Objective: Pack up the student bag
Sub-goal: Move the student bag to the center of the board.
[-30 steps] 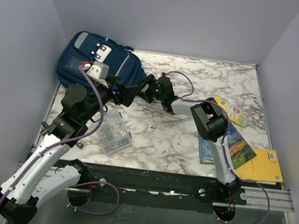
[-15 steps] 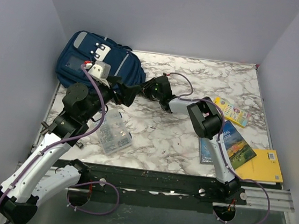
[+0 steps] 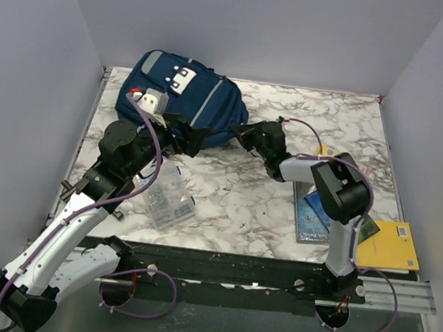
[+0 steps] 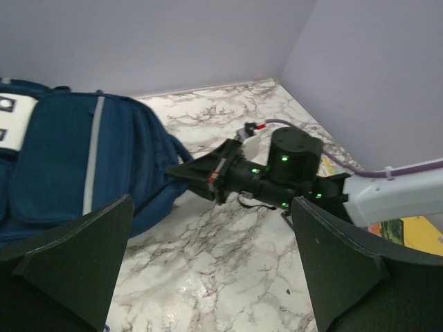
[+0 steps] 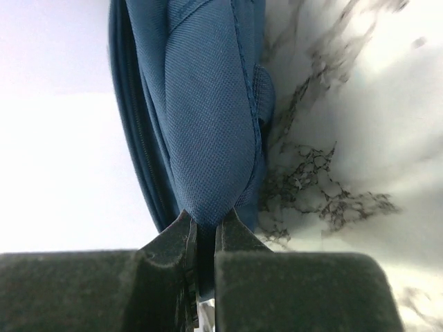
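Observation:
The student bag is a navy blue backpack with grey stripes and white buckle patches, lying at the back left of the marble table. My right gripper reaches in from the right and is shut on a fold of blue fabric at the bag's right edge. In the right wrist view the bag narrows into the gripper, whose jaws pinch the cloth. My left gripper sits just in front of the bag, open and holding nothing. In its own view the left gripper faces bare marble, with the bag at the left.
A small clear plastic box lies by the left arm. A picture book and a yellow book lie at the right front, partly under the right arm. Grey walls enclose the table on three sides.
My right gripper has shut on the bag's edge and drawn back to the right. The bag has slid right, away from the left wall. The left gripper stays open.

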`<state>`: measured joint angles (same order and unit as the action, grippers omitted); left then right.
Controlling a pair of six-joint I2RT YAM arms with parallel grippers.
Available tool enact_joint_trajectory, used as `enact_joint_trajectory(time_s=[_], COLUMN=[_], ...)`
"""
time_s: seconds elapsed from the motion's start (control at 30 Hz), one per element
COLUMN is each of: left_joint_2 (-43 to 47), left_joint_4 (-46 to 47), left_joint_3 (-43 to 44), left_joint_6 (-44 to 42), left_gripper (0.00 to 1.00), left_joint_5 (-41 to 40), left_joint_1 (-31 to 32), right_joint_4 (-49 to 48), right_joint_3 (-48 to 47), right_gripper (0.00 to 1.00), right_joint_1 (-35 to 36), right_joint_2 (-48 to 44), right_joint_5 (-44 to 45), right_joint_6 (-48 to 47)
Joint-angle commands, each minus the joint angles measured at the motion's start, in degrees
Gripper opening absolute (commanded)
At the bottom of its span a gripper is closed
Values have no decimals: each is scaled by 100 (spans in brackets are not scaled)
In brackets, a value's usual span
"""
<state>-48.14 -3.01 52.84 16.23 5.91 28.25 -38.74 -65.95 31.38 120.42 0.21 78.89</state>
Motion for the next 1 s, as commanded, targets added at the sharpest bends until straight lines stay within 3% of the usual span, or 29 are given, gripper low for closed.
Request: enact_joint_trajectory(time_s=[0.0, 0.33, 0.53, 0.6, 0.73, 0.83, 0.97], left_joint_2=[-31, -346, -785, -1013, -1474, -1820, -2155], left_joint_4=[-68, -77, -134, -219, -471, -738, -1006], left_joint_3=[218, 271, 362, 459, 662, 876, 1112], left_joint_6=[62, 365, 603, 669, 780, 833, 962], left_gripper=[99, 99, 99, 99, 99, 99, 99], left_joint_5=[2, 358, 681, 823, 1046, 1135, 1299], left_joint_1=[31, 31, 31, 31, 31, 40, 36], right_joint_4=[-1067, -171, 779, 794, 898, 1675, 4416], right_joint_3=[1133, 3536, 3959, 3988, 4156, 4133, 3015], right_gripper=[1, 1, 1, 9, 36, 50, 57], right_joint_1=[-416, -392, 403, 635, 747, 747, 729], right_joint_2=[-1344, -3869, -4276, -4124, -3848, -4154, -4274], right_joint_5=[1198, 2196, 2026, 1443, -129, -663, 218], right_joint_6=[212, -354, -944, -1299, -2151, -3182, -4235])
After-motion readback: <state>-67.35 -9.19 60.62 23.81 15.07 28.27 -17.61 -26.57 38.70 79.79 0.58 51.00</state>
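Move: The right hand's closed fingers already hold the student bag by its lower right corner; the board's centre, where the bag is to go, lies about 10 cm back of the hand, straight in line left to right, and some 9 cm below. The bag's middle is about 12 cm ahead and 21 cm left. The clear case lies some 22 cm back and 22 cm left, the dark book 22 cm back and 28 cm right. From the left hand, the bag's middle is some 30 cm ahead, 7 cm left and far below. Keeping its pinch on the corner of the student bag, the right hand pulls it back and to the right with a small lift at first, then, about 15 cm out to the right, curls back leftward while sinking, opens its fingers to a bit over half and rolls its left side down some 30 degrees, ending about 22 cm farther back than it began. Meanwhile the left hand, empty and wide open, sinks about 7 cm while moving right and a little forward over the board, its fingers tipping down some 20 degrees. ##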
